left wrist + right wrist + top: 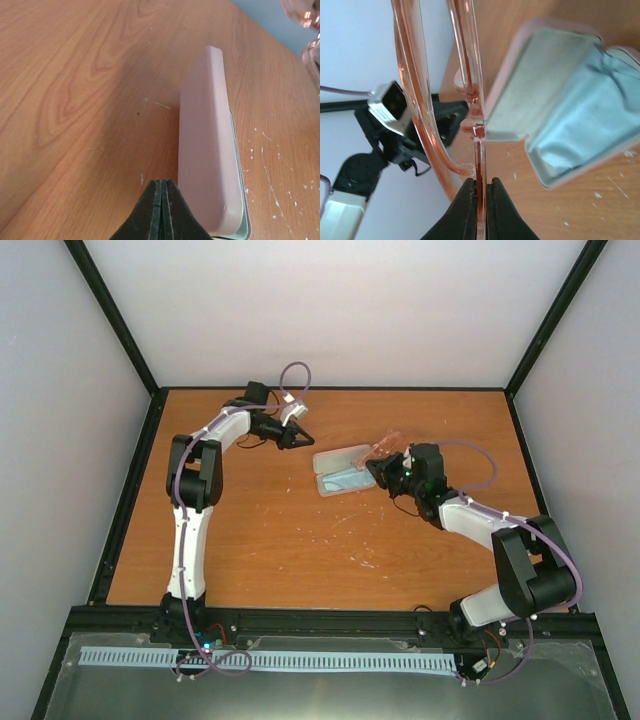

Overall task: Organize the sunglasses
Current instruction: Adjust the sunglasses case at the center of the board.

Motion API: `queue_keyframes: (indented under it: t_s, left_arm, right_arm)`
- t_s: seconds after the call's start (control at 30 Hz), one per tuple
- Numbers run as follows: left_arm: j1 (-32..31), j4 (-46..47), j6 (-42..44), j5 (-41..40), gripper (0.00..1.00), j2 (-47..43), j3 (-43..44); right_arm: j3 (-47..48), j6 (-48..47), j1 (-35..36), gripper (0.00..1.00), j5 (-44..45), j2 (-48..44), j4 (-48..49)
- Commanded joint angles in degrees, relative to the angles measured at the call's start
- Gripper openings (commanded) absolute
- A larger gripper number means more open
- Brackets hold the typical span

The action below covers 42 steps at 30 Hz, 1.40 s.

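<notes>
The sunglasses (381,449) have a thin reddish-brown frame. My right gripper (377,466) is shut on the frame and holds them just right of the open pale pink case (338,458). In the right wrist view the fingertips (480,184) pinch the frame edge, and the sunglasses (470,95) stand up in front of the case (540,80). A light blue cloth (592,112) lies in the case's lower half. My left gripper (303,437) is shut and empty, just left of the case. In the left wrist view its tips (162,183) sit beside the raised pink lid (207,145).
The wooden table (280,530) is ringed by a black frame, with pale walls close on three sides. The left arm's wrist (385,125) shows behind the sunglasses in the right wrist view. The sunglasses' lenses (307,20) show at the left wrist view's top right.
</notes>
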Motion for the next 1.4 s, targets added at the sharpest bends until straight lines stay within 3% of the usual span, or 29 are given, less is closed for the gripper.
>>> queue_keyframes:
  t_s: [0.0, 0.93, 1.37]
  left_arm:
    - [-0.75, -2.59, 4.08, -3.54, 0.03, -0.64, 0.71]
    - [-6.94, -6.28, 5.55, -9.22, 0.05, 2.71, -5.29]
    - [-8.84, -4.30, 2.56, -5.68, 0.05, -0.18, -9.08]
  right_arm:
    - [2.10, 3.68, -0.04, 0.03, 5.23, 0.09, 6.28]
    - [-1.93, 1.14, -0.05, 0.03, 6.24, -3.68, 0.31]
    - [3.67, -11.26, -0.69, 0.03, -2.80, 3.67, -8.74]
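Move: The open sunglasses case lies on the board, its middle about 11 cm to the left hand's right, some 6 cm back and 8 cm below. The blue cloth in its near half is roughly 12 cm right, 8 cm back and 8 cm below; the sunglasses, already in the right fingers, are about 14 cm right, 5 cm back and 7 cm above. From the right hand the case's middle is about 5 cm ahead, 9 cm left and 12 cm down. The shut left fingertips come against the left end of the case, on the outside of the lid at the far side, and push it back towards the robot. The hand first sinks beside the case, then goes on down and back with some drift to the right, about 7 cm each down and back, fingers tipping some 10 degrees steeper. The right hand keeps hold of the sunglasses, rising a little and then sinking to some 2 cm below its start. ##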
